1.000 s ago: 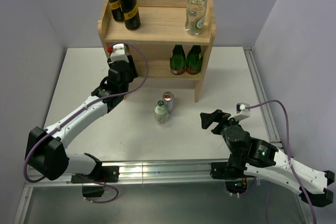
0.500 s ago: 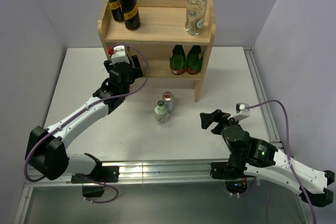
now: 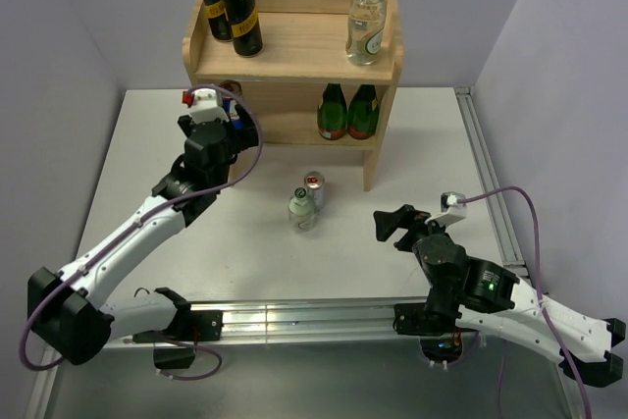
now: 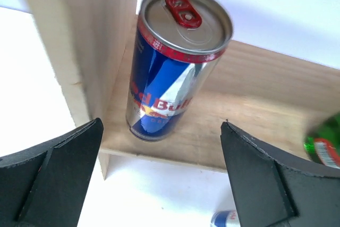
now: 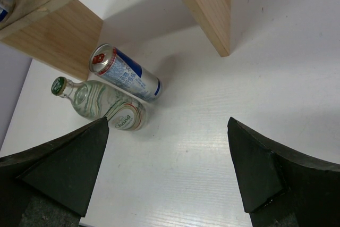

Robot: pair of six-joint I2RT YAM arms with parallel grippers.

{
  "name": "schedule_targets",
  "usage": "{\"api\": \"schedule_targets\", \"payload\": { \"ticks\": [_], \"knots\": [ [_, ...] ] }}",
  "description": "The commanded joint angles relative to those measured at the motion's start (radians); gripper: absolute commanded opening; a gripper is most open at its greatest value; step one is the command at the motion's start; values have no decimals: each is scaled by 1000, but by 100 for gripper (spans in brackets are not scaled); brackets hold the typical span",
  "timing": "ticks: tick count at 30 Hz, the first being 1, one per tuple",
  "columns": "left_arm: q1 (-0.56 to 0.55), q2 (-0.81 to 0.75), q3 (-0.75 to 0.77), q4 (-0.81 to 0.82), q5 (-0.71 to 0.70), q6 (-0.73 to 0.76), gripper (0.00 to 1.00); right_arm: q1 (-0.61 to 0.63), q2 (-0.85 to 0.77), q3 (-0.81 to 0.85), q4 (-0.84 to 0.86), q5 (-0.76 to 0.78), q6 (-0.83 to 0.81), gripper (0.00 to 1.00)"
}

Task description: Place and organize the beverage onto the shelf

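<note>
The wooden shelf (image 3: pixel 294 51) holds two black cans (image 3: pixel 240 12) and one clear green-capped bottle (image 3: pixel 366 22) on its top board. A silver-blue-red can (image 4: pixel 175 62) stands upright at the left end of the lower board, next to the side panel; its top shows in the top view (image 3: pixel 232 89). My left gripper (image 4: pixel 162 128) is open and empty just in front of that can, apart from it (image 3: pixel 232 128). A second can (image 3: pixel 314 186) and a second clear bottle (image 3: pixel 302 209) stand on the table; both show in the right wrist view, the can (image 5: pixel 125 73) and the bottle (image 5: pixel 101 104). My right gripper (image 5: pixel 167 123) is open and empty (image 3: pixel 392 223), to their right.
Two dark green bottles with red labels (image 3: pixel 348 113) stand on the lower board's right half; one shows in the left wrist view (image 4: pixel 324 142). The shelf's right leg (image 5: pixel 204 9) stands between the table drinks and the right table edge. Purple walls close in both sides.
My left arm has drawn back from the shelf and shifted left, uncovering the can standing on the lower board. The right arm has not moved.
</note>
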Motion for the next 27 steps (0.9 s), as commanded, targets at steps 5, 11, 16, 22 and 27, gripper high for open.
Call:
{"api": "schedule_targets", "payload": {
  "ticks": [5,11,16,22,27],
  "knots": [
    [-151,-130,-56,-134,-63,-54,99,4,18,-1,35,25,-7,100],
    [-345,-237,-253,-134,-52,-159,99,4,37,2,41,19,-14,100],
    [-412,-277,-445,46,41,-189,99,4,67,10,38,19,-11,100],
    [-412,-144,-542,295,155,-156,99,4,75,13,35,20,-7,100],
    [-417,20,-531,465,212,-143,99,4,70,12,32,23,-5,100]
  ]
}}
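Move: The small green-capped bottle on the table is what I want next: from my left hand it lies some 9 cm back, 17 cm to the right and about 20 cm below. The Red Bull can still on the table stands about 3 cm to the right of the bottle and 5 cm farther out. Just ahead of my left fingers, about 4 cm out and 4 cm lower, is the Red Bull can already on the middle shelf. From my right hand the bottle is about 10 cm ahead, 20 cm left and 10 cm below. With fingers staying wide open, I draw my left hand straight back from the shelved can, then swing it right and sink quickly in front of the shelf, some 19 cm down and 14 cm back overall. I finish drifting right, turned about 30 degrees clockwise and tipped a further 15 degrees down, fingers aimed at the bottle but short of touching it. ##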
